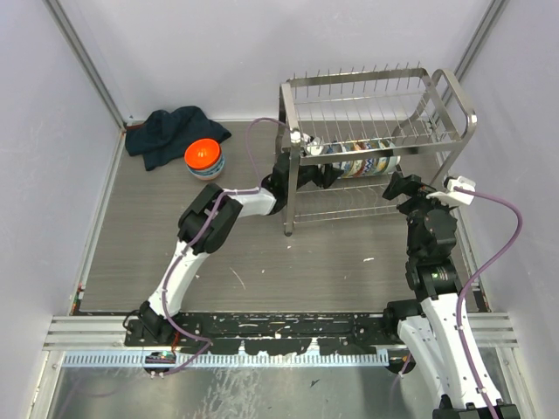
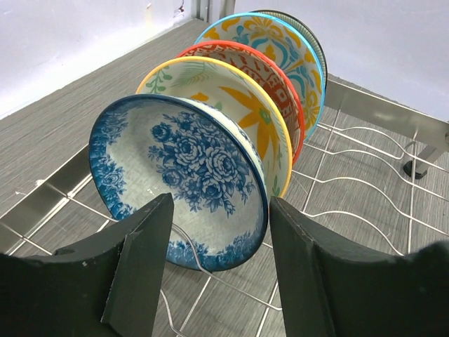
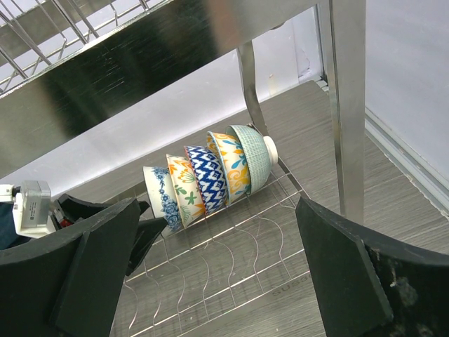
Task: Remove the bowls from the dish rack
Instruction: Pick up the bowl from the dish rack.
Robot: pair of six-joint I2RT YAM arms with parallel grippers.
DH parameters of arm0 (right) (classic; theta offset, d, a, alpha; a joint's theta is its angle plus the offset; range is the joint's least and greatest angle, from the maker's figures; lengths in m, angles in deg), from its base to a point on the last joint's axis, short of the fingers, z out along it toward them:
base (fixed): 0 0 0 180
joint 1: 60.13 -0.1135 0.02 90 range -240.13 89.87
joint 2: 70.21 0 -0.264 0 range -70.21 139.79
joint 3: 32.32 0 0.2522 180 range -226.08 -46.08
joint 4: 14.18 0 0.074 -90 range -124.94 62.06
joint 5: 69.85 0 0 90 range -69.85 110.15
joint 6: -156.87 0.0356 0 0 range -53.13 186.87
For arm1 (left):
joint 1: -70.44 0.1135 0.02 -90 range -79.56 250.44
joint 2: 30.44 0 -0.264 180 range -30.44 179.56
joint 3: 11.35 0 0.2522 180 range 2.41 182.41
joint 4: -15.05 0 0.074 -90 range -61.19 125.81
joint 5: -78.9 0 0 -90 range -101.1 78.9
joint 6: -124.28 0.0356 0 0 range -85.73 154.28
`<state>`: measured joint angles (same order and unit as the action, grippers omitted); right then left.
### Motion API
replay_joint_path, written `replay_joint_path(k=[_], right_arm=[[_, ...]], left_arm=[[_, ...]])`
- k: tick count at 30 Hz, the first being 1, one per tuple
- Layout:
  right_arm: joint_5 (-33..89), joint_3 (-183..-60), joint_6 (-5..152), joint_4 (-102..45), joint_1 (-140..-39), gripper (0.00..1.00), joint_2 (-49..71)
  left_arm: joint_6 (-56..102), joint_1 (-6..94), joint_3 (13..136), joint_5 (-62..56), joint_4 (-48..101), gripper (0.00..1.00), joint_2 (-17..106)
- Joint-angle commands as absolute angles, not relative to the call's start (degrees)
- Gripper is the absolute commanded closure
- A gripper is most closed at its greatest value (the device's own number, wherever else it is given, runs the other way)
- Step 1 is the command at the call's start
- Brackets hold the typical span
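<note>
The silver wire dish rack [image 1: 441, 92] stands at the back right of the table. A row of bowls [image 1: 362, 161] stands on edge on its lower tier. My left gripper [image 1: 321, 175] reaches in from the rack's left end. It is open, and its jaws [image 2: 221, 210] frame the lower rim of the nearest bowl, the blue floral bowl [image 2: 189, 165], without a visible grip. Behind that come a yellow-rimmed bowl [image 2: 249, 105], a red-rimmed bowl [image 2: 284, 77] and a blue-and-orange bowl [image 2: 270, 35]. My right gripper [image 3: 217, 210] hangs wide open at the rack's right end, apart from the mint green bowl [image 3: 252, 154].
An orange bowl [image 1: 204, 157] sits on top of a stack of bowls left of the rack, beside a crumpled dark cloth [image 1: 166, 133]. The rack's upright post [image 3: 347, 105] and top rail [image 3: 140, 63] stand close in front of my right gripper. Walls close in the table on both sides.
</note>
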<state>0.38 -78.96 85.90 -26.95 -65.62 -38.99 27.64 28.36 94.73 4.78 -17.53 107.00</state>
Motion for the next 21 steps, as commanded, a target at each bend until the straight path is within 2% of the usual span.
replay_joint_path(k=[1,14,21], right_arm=[[0.76,-79.88,85.91,-25.40,-65.49,0.00,-39.30],[0.63,-79.82,85.81,-25.26,-65.48,0.00,-39.10],[0.69,-79.73,85.85,-25.22,-65.48,0.00,-39.01]], left_arm=[[27.43,27.92,97.09,3.93,-19.96,0.36,108.96],[26.41,27.54,98.74,2.73,-20.07,0.47,110.37],[25.48,27.47,98.49,2.09,-21.28,0.61,110.70]])
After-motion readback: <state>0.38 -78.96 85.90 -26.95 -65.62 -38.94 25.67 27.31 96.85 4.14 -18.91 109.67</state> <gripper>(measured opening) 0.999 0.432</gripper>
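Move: The blue floral bowl, leaning at the near end of the row on the lower tier, has its middle about 5 cm ahead of the left hand, 2 cm to its right and 1 cm higher. The yellow-rimmed bowl behind it is some 5 cm ahead and 6 cm right of this hand, the red-rimmed one 5 cm ahead and 9 cm right, both about level with the blue bowl. From the right hand, the blue bowl lies roughly 21 cm ahead, 15 cm left and 15 cm below. The left hand, already at the blue floral bowl, eases about 1.5 cm to the right and then also sinks nearly 1 cm, the fingers still pointing right and forward, with hardly any turn of the wrist. Meanwhile its fingers keep closing, from about two thirds open to a bit over two fifths, bringing one tip in front of the bowl's mouth and the other close against the outside of its front rim, without a full pinch yet. ##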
